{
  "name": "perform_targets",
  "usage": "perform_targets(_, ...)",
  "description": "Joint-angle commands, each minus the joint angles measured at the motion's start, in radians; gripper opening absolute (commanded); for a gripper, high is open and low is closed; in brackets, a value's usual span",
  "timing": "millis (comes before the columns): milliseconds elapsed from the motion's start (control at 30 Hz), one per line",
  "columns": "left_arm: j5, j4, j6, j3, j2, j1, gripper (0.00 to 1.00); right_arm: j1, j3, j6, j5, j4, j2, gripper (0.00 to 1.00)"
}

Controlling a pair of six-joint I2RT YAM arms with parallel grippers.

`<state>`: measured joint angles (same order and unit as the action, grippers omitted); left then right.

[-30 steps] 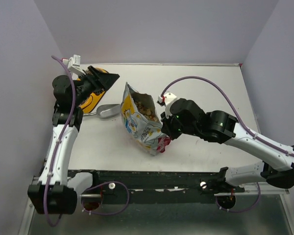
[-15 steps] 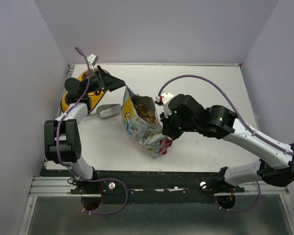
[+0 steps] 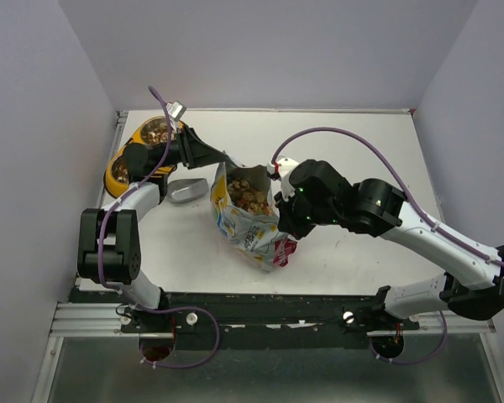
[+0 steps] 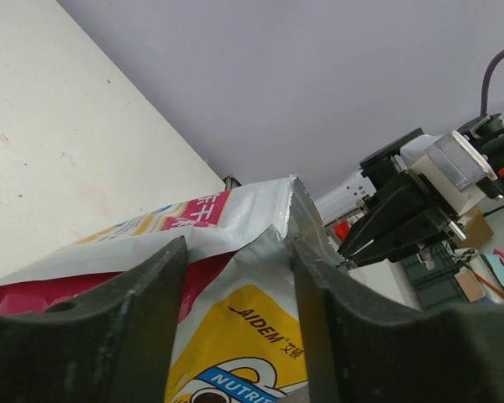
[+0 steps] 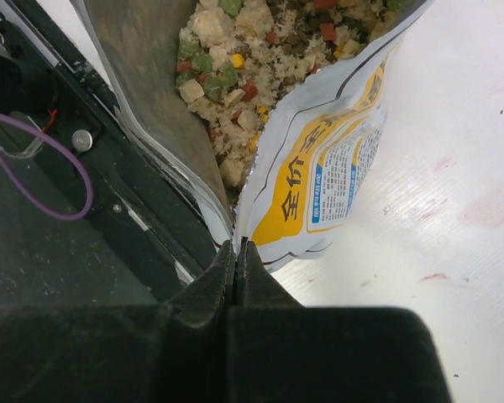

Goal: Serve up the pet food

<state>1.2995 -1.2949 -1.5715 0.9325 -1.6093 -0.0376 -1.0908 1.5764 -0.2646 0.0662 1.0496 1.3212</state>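
The pet food pouch point(image 3: 245, 220) stands open mid-table, with mixed kibble point(image 3: 245, 190) showing at its mouth. My right gripper point(image 3: 277, 195) is shut on the pouch's right edge; in the right wrist view its jaws point(image 5: 237, 245) pinch the foil seam below the kibble point(image 5: 252, 50). My left gripper point(image 3: 225, 159) is open at the pouch's top left corner. The left wrist view shows that gripper point(image 4: 239, 249) with its two fingers on either side of the pouch point(image 4: 244, 336), the rim between them.
A yellow double bowl point(image 3: 122, 172) sits at the far left under my left arm, with kibble in its rear cup point(image 3: 155, 132). A silver scoop point(image 3: 183, 191) lies between the bowl and the pouch. The side walls stand close to the table's edges.
My left arm has swung right, from over the bowl to the pouch's top corner, and its jaws have narrowed a little. The right gripper has kept its hold while the pouch shifted slightly.
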Motion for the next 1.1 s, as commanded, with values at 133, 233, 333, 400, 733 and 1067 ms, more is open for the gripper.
perform_targets(133,0.003,-0.287,0.033,0.005,0.034,-0.007,0.41,0.008,0.050,0.001,-0.009,0.027,0.000,0.01)
perform_targets(233,0.012,-0.277,0.042,0.005,0.042,-0.015,0.33,0.009,0.047,0.004,-0.003,0.024,0.001,0.01)
perform_targets(333,0.026,-0.287,0.042,-0.001,0.049,-0.016,0.19,0.009,0.047,0.007,0.015,0.023,0.001,0.01)
perform_targets(400,0.024,-0.259,0.066,-0.006,0.064,-0.008,0.04,0.009,0.045,0.010,0.035,0.029,0.001,0.01)
perform_targets(733,-0.445,1.020,0.984,0.118,0.354,0.056,0.00,0.009,-0.004,-0.010,0.144,0.145,-0.048,0.01)
perform_targets(1067,-0.817,1.507,0.984,0.279,0.463,-0.003,0.47,0.009,0.005,-0.059,0.087,0.107,-0.045,0.01)
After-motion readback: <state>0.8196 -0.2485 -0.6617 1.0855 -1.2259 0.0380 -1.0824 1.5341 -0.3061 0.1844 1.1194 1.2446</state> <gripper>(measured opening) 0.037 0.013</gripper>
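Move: Between the left hand's half-open fingers is the left rim corner of the pet food bag; the bag's middle is roughly 8 cm back, 8 cm right and 12 cm below. On the table the metal scoop lies some 12 cm left and 6 cm ahead of that hand, the orange bowl stand about 24 cm left and 17 cm ahead, both some 23 cm below. From the right hand, pinching the near rim, the bag's middle is about 6 cm left, 5 cm ahead and 9 cm below. Narrowing its fingers on the bag's left rim corner, the left hand stays put for half a second, then pulls away left, up and forward, about 9 cm in all, dipping slightly last. It turns some 35 degrees counter-clockwise, its fingers ending shut, clear of the bag. The right hand keeps its pinch and draws the near rim about 4 cm right. ##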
